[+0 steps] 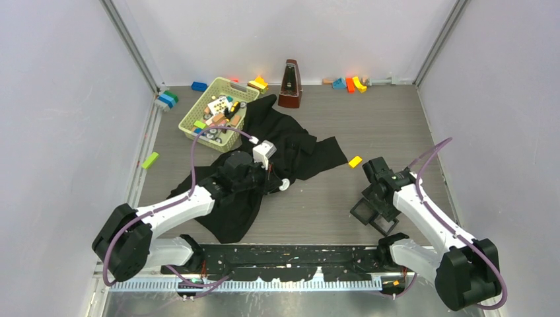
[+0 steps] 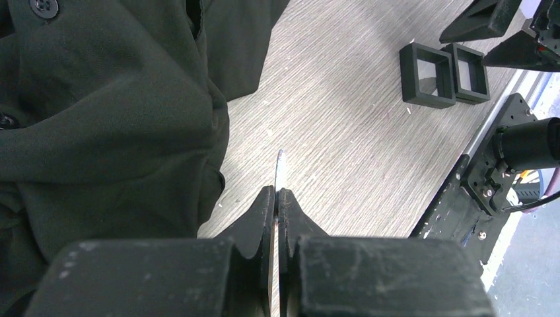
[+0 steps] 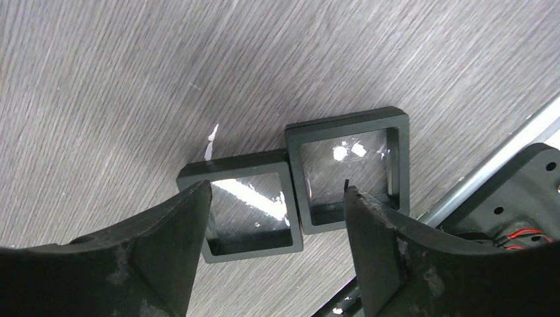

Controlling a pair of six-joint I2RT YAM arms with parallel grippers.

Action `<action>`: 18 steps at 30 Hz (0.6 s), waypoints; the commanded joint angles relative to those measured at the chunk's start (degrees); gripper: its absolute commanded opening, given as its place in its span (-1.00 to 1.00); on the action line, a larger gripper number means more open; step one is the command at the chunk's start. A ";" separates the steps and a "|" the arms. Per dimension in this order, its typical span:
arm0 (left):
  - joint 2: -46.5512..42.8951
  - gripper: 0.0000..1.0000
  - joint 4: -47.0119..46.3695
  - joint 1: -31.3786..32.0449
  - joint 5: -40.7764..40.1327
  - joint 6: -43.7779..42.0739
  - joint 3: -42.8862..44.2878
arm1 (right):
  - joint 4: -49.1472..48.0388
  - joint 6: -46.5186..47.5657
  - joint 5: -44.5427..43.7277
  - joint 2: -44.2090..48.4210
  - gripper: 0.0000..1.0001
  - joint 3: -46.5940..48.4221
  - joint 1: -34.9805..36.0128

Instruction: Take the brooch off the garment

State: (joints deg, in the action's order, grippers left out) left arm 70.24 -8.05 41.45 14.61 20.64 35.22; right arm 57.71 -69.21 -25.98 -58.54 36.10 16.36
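Observation:
The black garment [image 1: 290, 148] lies crumpled across the middle of the table, and its folds and buttons fill the left of the left wrist view [image 2: 112, 119]. My left gripper [image 1: 280, 185] sits at the garment's right edge, over bare table. Its jaws [image 2: 276, 193] are shut on the brooch [image 2: 280, 168], a thin disc seen edge-on that sticks out past the fingertips, clear of the cloth. My right gripper [image 1: 374, 210] hovers open [image 3: 277, 189] just above two small black square trays [image 3: 251, 246] [image 3: 343, 122], with nothing between its fingers.
A yellow-green basket [image 1: 189, 112] of small items stands at the back left, beside a brown metronome [image 1: 290, 84]. A yellow block [image 1: 355, 161] and a green block [image 1: 150, 160] lie loose. Coloured blocks [image 1: 350, 83] line the back wall. The black trays [image 2: 444, 66] sit near the front rail.

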 commanded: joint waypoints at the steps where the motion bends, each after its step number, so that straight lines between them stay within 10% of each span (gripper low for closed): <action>1: -0.20 -1.00 -4.24 -0.14 1.22 0.19 -0.28 | -2.01 -0.47 2.11 -0.61 0.46 1.87 -0.23; 18: 1.12 -1.00 -4.12 -0.14 1.94 -0.09 0.03 | -1.38 -3.24 -7.54 -5.08 0.14 2.87 -1.53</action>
State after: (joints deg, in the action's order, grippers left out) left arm 71.02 -9.23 41.45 15.66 20.71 35.20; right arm 56.88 -71.09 -27.53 -63.18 36.23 15.99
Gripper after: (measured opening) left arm 0.015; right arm 0.573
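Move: The right hand hangs open about 5 cm above two touching black frames. The nearer frame's middle lies some 5 cm back and 2 cm to its right, the farther frame's 2 cm back and 4 cm left; a yellow block sits about 14 cm ahead and 7 cm left. From the left hand, the nearer frame is roughly 36 cm right, 12 cm back and 12 cm below. The right hand sinks about 1 cm over the black frames, swaying left then right, its fingers partly closing. ##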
